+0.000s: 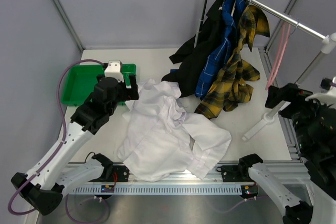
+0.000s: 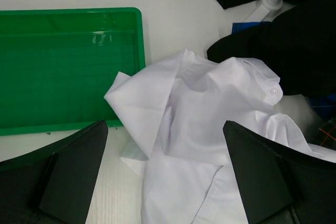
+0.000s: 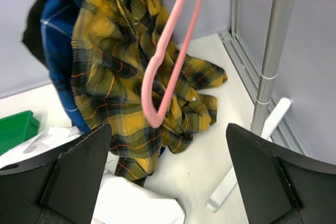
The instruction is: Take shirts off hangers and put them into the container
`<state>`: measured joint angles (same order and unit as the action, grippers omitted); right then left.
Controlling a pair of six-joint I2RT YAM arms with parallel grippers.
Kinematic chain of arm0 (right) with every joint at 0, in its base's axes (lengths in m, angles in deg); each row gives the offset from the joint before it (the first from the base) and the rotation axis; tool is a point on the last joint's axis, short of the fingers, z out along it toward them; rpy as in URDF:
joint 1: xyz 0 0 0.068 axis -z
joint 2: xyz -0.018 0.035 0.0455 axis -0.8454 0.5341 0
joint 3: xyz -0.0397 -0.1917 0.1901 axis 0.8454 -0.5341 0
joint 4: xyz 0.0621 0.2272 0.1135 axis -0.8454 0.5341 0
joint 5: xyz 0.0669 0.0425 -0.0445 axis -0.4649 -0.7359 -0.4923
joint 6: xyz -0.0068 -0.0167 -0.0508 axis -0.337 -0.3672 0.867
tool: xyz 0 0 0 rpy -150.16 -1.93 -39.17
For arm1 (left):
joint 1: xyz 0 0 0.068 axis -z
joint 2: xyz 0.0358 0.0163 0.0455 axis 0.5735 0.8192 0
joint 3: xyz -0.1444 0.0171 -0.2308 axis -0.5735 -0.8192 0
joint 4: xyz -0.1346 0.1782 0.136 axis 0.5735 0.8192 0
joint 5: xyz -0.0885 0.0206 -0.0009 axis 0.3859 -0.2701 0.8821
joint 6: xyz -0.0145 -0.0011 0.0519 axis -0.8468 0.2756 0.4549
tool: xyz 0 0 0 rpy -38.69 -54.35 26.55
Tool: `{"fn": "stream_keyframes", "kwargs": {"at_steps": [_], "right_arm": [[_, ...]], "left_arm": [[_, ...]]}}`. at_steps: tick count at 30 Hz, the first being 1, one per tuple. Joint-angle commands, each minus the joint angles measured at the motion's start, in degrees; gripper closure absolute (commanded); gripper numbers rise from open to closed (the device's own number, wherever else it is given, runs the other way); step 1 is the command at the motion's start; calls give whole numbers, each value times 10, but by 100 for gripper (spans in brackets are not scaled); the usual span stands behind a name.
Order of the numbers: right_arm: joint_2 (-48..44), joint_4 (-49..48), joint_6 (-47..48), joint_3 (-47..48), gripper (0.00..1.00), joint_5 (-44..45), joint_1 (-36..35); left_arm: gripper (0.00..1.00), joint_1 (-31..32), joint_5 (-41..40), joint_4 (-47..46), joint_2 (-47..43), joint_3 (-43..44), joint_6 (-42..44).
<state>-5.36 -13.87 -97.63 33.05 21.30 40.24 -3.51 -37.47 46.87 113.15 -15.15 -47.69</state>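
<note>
A plain white shirt (image 1: 168,129) lies crumpled on the table, off its hanger, one corner (image 2: 126,98) overlapping the rim of the green container (image 1: 79,82) (image 2: 63,66). My left gripper (image 1: 131,90) (image 2: 165,129) hovers open over that corner, nothing between its fingers. The black shirt (image 1: 197,56), the blue plaid shirt (image 1: 218,51) and the yellow-and-black plaid shirt (image 1: 236,77) (image 3: 115,77) hang from the rail, their tails on the table. A bare pink hanger (image 1: 278,56) (image 3: 168,77) hangs further right. My right gripper (image 1: 283,95) (image 3: 169,129) is open and empty, just below and in front of it.
The silver rail (image 1: 273,11) runs diagonally at the back right on a white-footed post (image 1: 260,124) (image 3: 268,72). A purple cable (image 1: 63,87) loops beside the container. Grey walls close the left, back and right sides.
</note>
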Motion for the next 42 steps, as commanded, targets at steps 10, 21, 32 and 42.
{"fn": "stream_keyframes", "kwargs": {"at_steps": [10, 21, 32, 42], "right_arm": [[-145, -71, 80, -140, 0, -129, 2], [-192, -78, 86, -203, 1, -173, 2], [-229, -80, 88, -228, 1, -226, 2], [-252, -85, 90, -240, 1, -234, 2]], "left_arm": [[1, 108, 63, -12, 63, -10, -54], [1, 168, 24, -126, 228, -38, -127], [7, 171, -9, -162, 389, -32, -178], [100, 172, -67, -62, 313, -10, -193]]}}
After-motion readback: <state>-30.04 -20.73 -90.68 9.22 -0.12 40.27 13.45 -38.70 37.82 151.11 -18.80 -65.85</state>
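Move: The white shirt lies spread on the table; the bunched fold that the open left hand goes for is some 14 cm to its right, level with it, and about 22 cm below. The green container's middle sits around 17 cm left and 12 cm ahead, the black shirt's lower end roughly 23 cm right and 13 cm ahead, and the yellow plaid shirt's lower end about 34 cm right, 1 cm ahead, all some 20 cm below. From the empty right hand, that fold is about 40 cm left, 11 cm ahead and 38 cm down. The left hand swings right past the container's near right corner and dives, some 21 cm down and 13 cm right in all, tipping its fingers about 25 degrees further down over the white shirt, then shuts them at the bottom to pinch a bunched fold and just begins to rise. Meanwhile the right hand, empty and wide open, keeps drawing away from the pink hanger on the rack, about 5 cm back, then 7 cm down and somewhat left, turning some 20 degrees counter-clockwise. ##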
